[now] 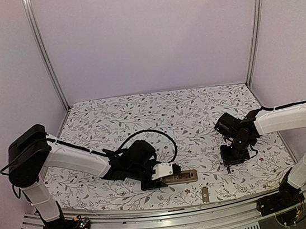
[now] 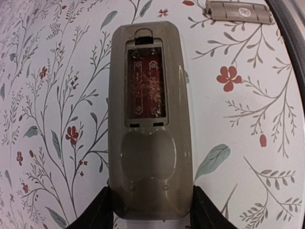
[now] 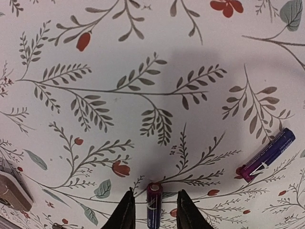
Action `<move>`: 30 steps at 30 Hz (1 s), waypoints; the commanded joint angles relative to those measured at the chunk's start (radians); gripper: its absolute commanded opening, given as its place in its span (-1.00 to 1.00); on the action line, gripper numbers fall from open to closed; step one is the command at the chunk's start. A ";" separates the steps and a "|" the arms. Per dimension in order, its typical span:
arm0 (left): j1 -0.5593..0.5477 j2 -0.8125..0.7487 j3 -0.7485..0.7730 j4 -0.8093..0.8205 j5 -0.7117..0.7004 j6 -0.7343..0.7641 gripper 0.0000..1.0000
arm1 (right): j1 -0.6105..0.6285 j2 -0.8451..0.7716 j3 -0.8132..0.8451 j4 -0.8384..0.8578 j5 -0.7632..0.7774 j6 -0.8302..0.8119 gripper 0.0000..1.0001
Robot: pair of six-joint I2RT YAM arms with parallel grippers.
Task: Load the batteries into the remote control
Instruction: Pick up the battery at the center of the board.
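The remote control (image 2: pixel 150 143) lies back up on the flowered cloth, its battery bay (image 2: pixel 146 81) uncovered and holding nothing. My left gripper (image 2: pixel 151 210) is shut on the remote's near end, a finger pressed against each side. From above, the remote (image 1: pixel 185 176) sticks out to the right of that gripper (image 1: pixel 169 175). My right gripper (image 3: pixel 153 210) hangs low over the cloth with one battery (image 3: pixel 153 202) lying between its fingers, a small gap on each side. A second battery (image 3: pixel 267 154) lies at the right. In the top view the right gripper (image 1: pixel 228 166) points down at the cloth.
A small flat grey cover piece (image 2: pixel 239 11) lies in front of the remote, close to the table's front rail (image 1: pixel 204 194). The remote's corner (image 3: pixel 12 191) shows at the right wrist view's lower left. Pale walls and metal posts close in the cloth.
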 commanded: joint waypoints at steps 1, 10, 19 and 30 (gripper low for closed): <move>-0.005 0.036 -0.012 -0.089 0.010 0.008 -1.00 | -0.013 0.023 -0.026 0.005 -0.022 -0.026 -0.43; -0.005 0.035 -0.011 -0.089 0.010 0.012 -1.00 | -0.015 0.013 -0.061 0.040 -0.097 -0.022 -0.55; -0.005 0.036 -0.011 -0.088 0.006 0.012 -1.00 | -0.016 0.045 -0.015 0.050 -0.120 -0.091 -1.00; -0.004 0.038 -0.011 -0.085 0.005 0.012 -1.00 | 0.000 -0.521 -0.137 0.635 -0.467 -0.645 -1.00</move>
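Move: The battery at the center of the board lies just under the right hand's open fingers, its middle about 2 cm back and 2 cm below. The other battery lies about 2 cm ahead and 7 cm to the right. The remote control is some 18 cm to the right hand's left and 3 cm back; its battery cover is about 10 cm left and 12 cm back. From the left hand, the center battery is roughly 22 cm to the right and 1 cm ahead. Down and back about 1 cm each, the right hand settles around the battery and its fingers close to pinch the battery near its far end. It then lifts about 10 cm while swinging some 7 cm left towards the remote, the fingertips tilting to point left and forward and the hand turning counter-clockwise. The left hand stays put, keeping its hold on the remote's near end. ##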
